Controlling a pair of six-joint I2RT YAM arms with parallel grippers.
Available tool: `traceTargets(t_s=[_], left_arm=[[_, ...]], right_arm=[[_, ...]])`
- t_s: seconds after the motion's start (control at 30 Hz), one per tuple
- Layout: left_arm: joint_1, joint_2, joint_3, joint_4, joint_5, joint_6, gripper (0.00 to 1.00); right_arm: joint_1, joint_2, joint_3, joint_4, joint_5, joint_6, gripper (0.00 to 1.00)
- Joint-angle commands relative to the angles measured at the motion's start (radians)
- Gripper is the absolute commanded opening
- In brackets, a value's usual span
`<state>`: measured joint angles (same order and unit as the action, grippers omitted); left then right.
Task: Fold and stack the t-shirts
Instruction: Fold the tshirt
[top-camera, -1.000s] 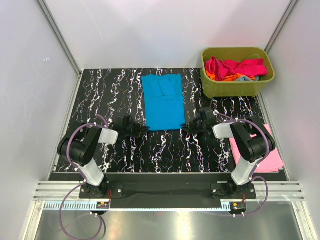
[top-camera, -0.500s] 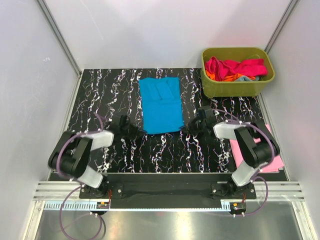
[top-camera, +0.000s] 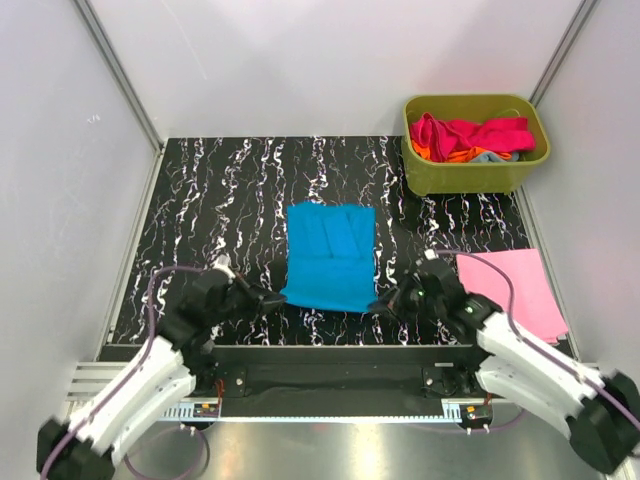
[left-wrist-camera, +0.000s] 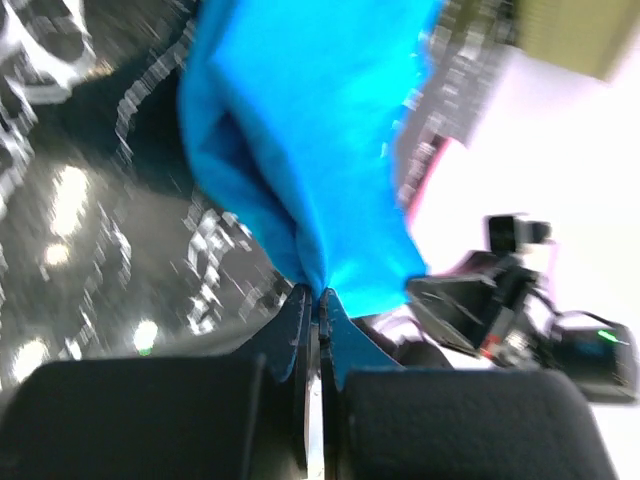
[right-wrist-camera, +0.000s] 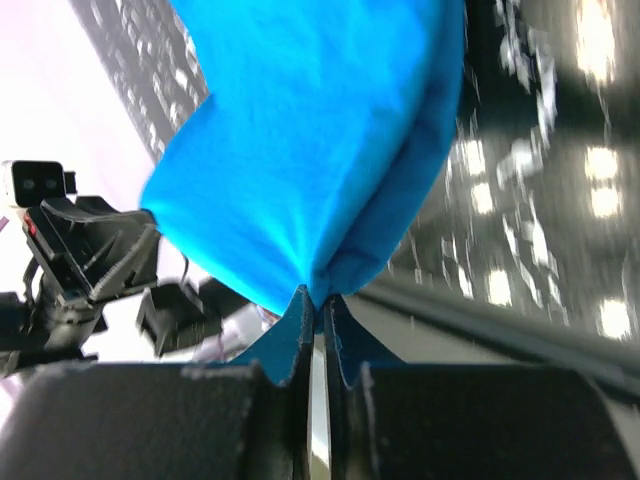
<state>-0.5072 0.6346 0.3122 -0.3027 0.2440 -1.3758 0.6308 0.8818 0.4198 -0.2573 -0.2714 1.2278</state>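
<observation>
A bright cyan-blue t-shirt (top-camera: 330, 255), folded into a compact rectangle, lies in the middle of the black marbled table, its near edge lifted. My left gripper (top-camera: 277, 297) is shut on the shirt's near left corner, and the cyan cloth (left-wrist-camera: 300, 150) bunches into its tips (left-wrist-camera: 316, 295). My right gripper (top-camera: 383, 302) is shut on the near right corner, where the cyan cloth (right-wrist-camera: 310, 150) runs into its tips (right-wrist-camera: 318, 297). A light pink t-shirt (top-camera: 510, 290) lies flat at the right. Magenta, orange and grey-blue t-shirts (top-camera: 470, 137) are heaped in the tub.
The olive-green tub (top-camera: 476, 145) stands at the back right corner of the table (top-camera: 210, 200). White walls close in the back and both sides. The arms' base rail (top-camera: 330, 375) runs along the near edge.
Both grippers have shut on the cyan shirt's near corners and pulled it toward the near edge. Both arms have swung back low over the front of the table.
</observation>
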Motion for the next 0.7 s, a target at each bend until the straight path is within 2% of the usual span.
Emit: traceTargets(t_s=[0.0, 0.03, 0.1, 0.3, 0.43, 0.53, 0.67], left_arm=[[-0.007, -0.191, -0.015, -0.217, -0.029, -0.032, 0.0], [-0.008, -0.264, -0.012, -0.284, -0.02, -0.038, 0.0], [-0.01, -0.317, -0.004, -0.349, 0.015, -0.043, 0.0], [-0.011, -0.443, 0.065, -0.513, 0.058, -0.035, 0.0], [-0.011, -0.446, 0.114, -0.57, 0.063, -0.025, 0.0], [-0.011, -0.418, 0.139, -0.572, 0.058, -0.026, 0.0], [-0.011, -0.305, 0.194, -0.517, 0.051, -0.002, 0.0]], right_arm=[[0.039, -0.167, -0.021, -0.276, 0.043, 0.032, 0.0], [0.043, -0.238, -0.024, -0.31, 0.035, 0.041, 0.0], [0.055, -0.32, -0.024, -0.387, 0.009, 0.05, 0.0], [0.063, -0.432, 0.062, -0.582, -0.023, 0.022, 0.0], [0.064, -0.466, 0.082, -0.634, -0.037, 0.033, 0.0], [0.063, -0.452, 0.076, -0.609, -0.063, 0.039, 0.0], [0.063, -0.371, 0.129, -0.538, -0.043, 0.01, 0.0]])
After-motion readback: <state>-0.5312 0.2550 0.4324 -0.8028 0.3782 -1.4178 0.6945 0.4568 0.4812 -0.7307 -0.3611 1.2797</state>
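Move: Both grippers already hold the t-shirt's near hem by its corners. From the left hand the near table edge is about 5 cm straight back and 10 cm down, with the t-shirt's body some 15 cm ahead and 10 cm right, equally low. From the right hand that edge is roughly 3 cm straight back and 9 cm down; the t-shirt's body is 15 cm ahead and 9 cm left; the pink t-shirt 7 cm ahead and 29 cm right. Keep both grippers shut on the hem corners of the blue t-shirt and draw them together about 8 cm back, to around the near table edge, lifting some 4 cm on the way. Ease the right gripper a little outward to the right as you pull, and slow to a stop with the hem held up. ##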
